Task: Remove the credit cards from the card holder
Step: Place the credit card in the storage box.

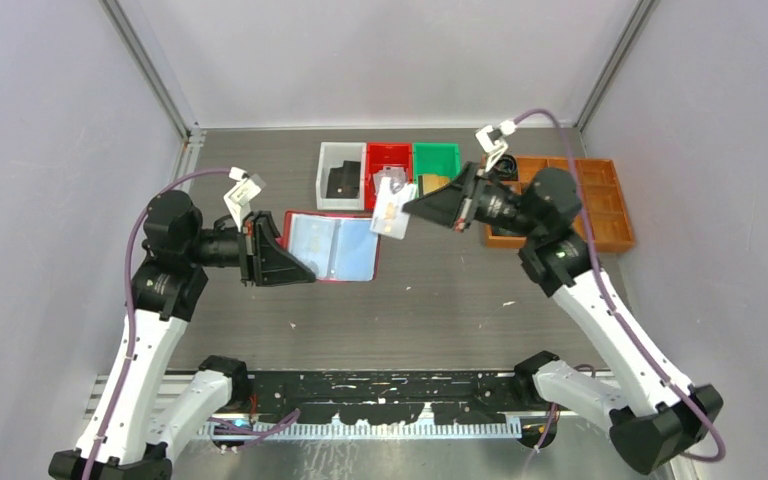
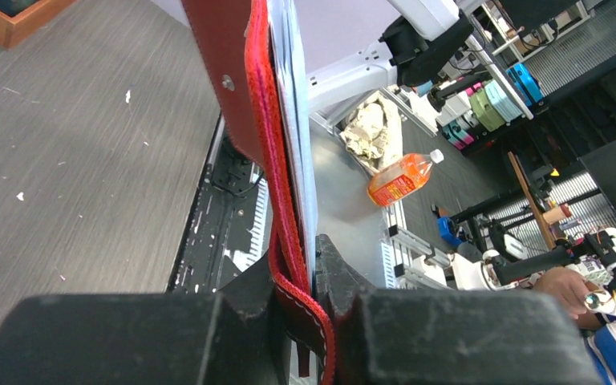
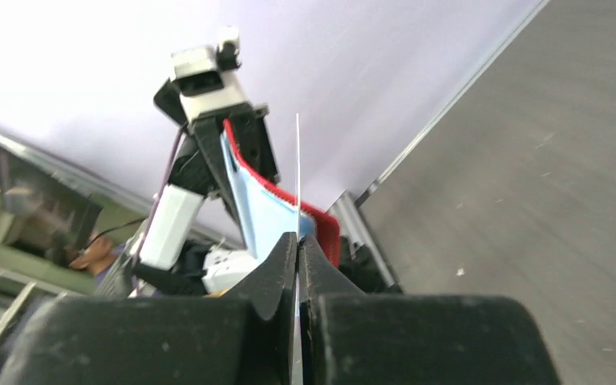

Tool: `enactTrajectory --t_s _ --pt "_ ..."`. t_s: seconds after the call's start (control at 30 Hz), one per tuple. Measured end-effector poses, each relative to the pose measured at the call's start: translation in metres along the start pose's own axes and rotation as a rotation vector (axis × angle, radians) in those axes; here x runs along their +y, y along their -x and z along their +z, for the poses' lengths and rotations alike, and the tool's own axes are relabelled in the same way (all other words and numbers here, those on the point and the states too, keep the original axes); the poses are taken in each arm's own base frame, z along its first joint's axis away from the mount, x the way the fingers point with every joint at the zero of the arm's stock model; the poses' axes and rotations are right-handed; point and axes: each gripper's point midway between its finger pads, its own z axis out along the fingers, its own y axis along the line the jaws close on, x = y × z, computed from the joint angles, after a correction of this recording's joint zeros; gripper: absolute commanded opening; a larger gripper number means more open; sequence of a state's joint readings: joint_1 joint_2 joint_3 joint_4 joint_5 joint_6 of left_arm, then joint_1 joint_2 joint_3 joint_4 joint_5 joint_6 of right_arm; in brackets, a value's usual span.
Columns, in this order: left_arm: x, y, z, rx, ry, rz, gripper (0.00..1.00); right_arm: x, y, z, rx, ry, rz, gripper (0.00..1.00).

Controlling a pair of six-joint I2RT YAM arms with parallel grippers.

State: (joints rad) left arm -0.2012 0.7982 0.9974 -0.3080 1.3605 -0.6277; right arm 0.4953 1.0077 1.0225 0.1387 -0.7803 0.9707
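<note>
The red card holder [image 1: 332, 247] is held spread open high above mid-table, its pale blue pocket pages facing up. My left gripper [image 1: 303, 266] is shut on its left red edge; the left wrist view shows the red cover and blue pages [image 2: 265, 120] pinched between the fingers of this gripper [image 2: 314, 257]. A pale silvery credit card [image 1: 392, 212] hangs just right of the holder, with my right gripper [image 1: 409, 208] shut on it. In the right wrist view that card [image 3: 297, 176] is edge-on between the closed jaws of the gripper [image 3: 297, 245], and the holder [image 3: 321, 220] is behind it.
Behind the holder stand a white bin [image 1: 328, 177] with a black item [image 1: 343, 180], a red bin [image 1: 388, 160] and a green bin [image 1: 435, 160]. An orange compartment tray [image 1: 610, 205] sits at the back right, under my right arm.
</note>
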Motion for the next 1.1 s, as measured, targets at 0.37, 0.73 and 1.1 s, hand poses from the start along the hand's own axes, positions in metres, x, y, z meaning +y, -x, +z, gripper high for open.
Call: enactTrajectory --t_s 0.37,0.73,1.1 --pt "-0.007 -0.002 -0.002 0.024 -0.022 0.065 0.00 -0.088 0.053 -0.006 -0.007 -0.290 -0.034 0.01" --pt "-0.020 -0.012 -0.011 0.066 0.046 0.261 0.00 -0.338 0.057 0.041 0.201 -0.711 0.086 0.01" --pt "-0.016 -0.028 -0.017 0.101 0.102 0.278 0.00 -0.420 0.072 0.061 0.216 -0.803 0.064 0.01"
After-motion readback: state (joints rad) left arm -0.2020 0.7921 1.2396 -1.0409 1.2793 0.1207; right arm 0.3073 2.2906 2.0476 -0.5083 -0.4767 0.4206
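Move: The white card already pinched by the right hand is bound for the red box, about 31 cm ahead of that hand, 2 cm to its left and some 38 cm below. Alongside, the white box sits about 10 cm left of the red box, the green box about 10 cm right of it. The card holder in the left hand's grip is about 10 cm left of the right hand, 5 cm back and slightly lower. From the left hand, the red box is about 39 cm ahead, 11 cm right and 34 cm down. The card, already clear of the holder, is carried by the right hand briefly right and forward, then in a fast sweep forward and down towards the red box, about 33 cm out and 27 cm lower in all. On the way the wrist turns some 45 degrees, tipping the left-pointing fingers downward, grip kept shut. The left hand keeps the holder pinched, drawing back about 3 cm and tilting its far side up. ##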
